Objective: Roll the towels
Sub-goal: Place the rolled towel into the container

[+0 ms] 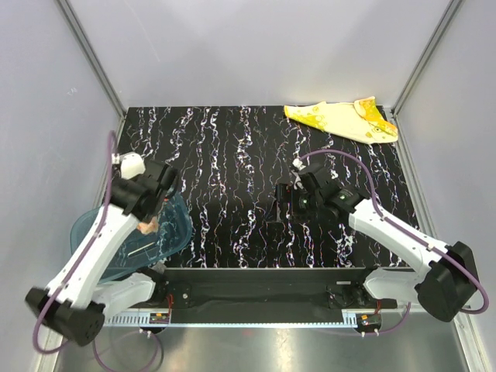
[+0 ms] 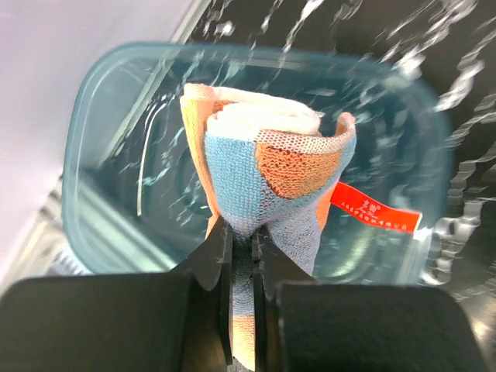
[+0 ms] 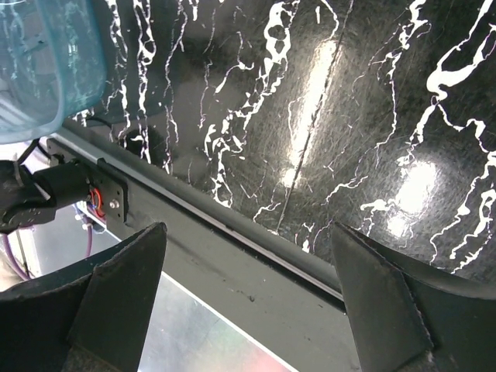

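My left gripper (image 2: pixel 242 240) is shut on a rolled orange-pink towel (image 2: pixel 267 163) with pale blue patches and a red tag, held over the teal-blue tray (image 2: pixel 108 108). From above, the left gripper (image 1: pixel 152 217) sits over the tray (image 1: pixel 174 229) at the table's left edge, with a bit of the pink towel (image 1: pixel 147 225) showing under it. A yellow and cream towel (image 1: pixel 341 118) lies flat at the far right corner of the table. My right gripper (image 1: pixel 280 203) stands open near the table's middle, nothing between its fingers (image 3: pixel 124 271), far from the yellow towel.
The black marbled tabletop (image 1: pixel 232 155) spans the middle, walled by white panels at the back and sides. In the right wrist view the table's near edge and metal rail (image 3: pixel 232 256) run across, with the tray's corner (image 3: pixel 46 62) at upper left.
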Robot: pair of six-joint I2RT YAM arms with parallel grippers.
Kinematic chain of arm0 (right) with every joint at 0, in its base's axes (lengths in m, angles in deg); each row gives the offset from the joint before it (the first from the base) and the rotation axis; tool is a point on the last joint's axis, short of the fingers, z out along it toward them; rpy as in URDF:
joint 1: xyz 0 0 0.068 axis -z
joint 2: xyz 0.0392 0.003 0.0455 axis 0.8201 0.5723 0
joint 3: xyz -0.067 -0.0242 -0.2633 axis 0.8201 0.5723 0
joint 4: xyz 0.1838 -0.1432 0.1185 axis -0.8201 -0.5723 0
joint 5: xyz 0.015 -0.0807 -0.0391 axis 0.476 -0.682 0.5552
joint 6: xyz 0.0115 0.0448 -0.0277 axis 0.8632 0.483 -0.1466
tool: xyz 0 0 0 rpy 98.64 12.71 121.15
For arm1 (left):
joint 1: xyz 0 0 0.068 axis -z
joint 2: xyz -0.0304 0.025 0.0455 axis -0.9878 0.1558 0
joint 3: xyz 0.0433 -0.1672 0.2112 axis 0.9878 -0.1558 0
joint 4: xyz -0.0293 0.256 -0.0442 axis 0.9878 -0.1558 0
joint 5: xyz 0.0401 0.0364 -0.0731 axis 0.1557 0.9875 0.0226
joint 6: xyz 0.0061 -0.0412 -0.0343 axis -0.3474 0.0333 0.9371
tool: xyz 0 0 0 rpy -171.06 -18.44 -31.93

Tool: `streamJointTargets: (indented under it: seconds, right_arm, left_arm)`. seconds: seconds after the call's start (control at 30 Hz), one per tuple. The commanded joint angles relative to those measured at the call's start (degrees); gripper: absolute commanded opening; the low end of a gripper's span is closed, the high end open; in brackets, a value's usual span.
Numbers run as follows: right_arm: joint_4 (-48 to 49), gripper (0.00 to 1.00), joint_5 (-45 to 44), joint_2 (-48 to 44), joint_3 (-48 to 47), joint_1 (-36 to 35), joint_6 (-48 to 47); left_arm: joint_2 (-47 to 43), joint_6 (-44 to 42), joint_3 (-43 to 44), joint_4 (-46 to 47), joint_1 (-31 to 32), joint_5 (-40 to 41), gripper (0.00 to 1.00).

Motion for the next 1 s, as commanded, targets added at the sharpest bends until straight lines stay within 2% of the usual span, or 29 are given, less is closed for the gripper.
streamJointTargets:
  seconds: [0.0, 0.07, 0.27, 0.47, 0.7, 0.83, 0.97]
  right_arm:
    - [-0.45, 0.94, 1.29, -2.94, 0.54, 0.24, -0.49]
    - [-1.06, 0.94, 1.03, -4.08, 0.98, 0.24, -0.66]
    - [-2.29, 0.95, 0.42, -6.1, 3.0, 0.33, -1.19]
    - [-3.09, 0.95, -0.9, -6.1, 2.57, 0.25, -1.98]
    - [-4.49, 0.95, -1.6, -5.4, 1.42, 0.24, -3.03]
    - [-4.76, 0.95, -2.05, -5.49, 1.77, 0.33, -3.13]
    - [-4.14, 0.95, -1.7, -4.79, 2.04, 0.24, -2.77]
  left_arm:
    - [5.92, -5.79, -3.0, 5.07, -3.45, -4.56, 0.0]
    - [6.99, -9.74, -5.45, 12.17, -6.78, -8.62, 0.0]
    - [8.67, -13.72, -14.77, 27.75, -11.81, -23.39, 0.0]
    - [8.58, -9.95, -19.26, 36.55, -12.25, -31.57, 0.0]
    - [9.46, -5.64, -28.22, 48.5, -12.34, -35.36, 0.0]
    - [7.7, -4.67, -32.97, 55.79, -12.43, -35.27, 0.0]
    - [6.21, -4.32, -35.87, 59.14, -12.43, -33.43, 0.0]
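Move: The left gripper holds the rolled towel above the container: its middle is about 6 cm to the left, 2 cm ahead and some 17 cm below. The container's right wall stands roughly 9 cm to the right and 3 cm ahead of the gripper, and the table's near edge about 8 cm straight back. From the right gripper the container lies about 41 cm left, 1 cm ahead and 10 cm below. Bring the left gripper down about 17 cm into the container, nearly straight at first, then also bearing right and forward, some 6–7 cm each, towards its right-hand part. Keep the fingers shut on the rolled towel and swing them nearly 30 degrees from pointing left to more steeply down. Ease the empty, open right gripper about 3 cm right and back. ##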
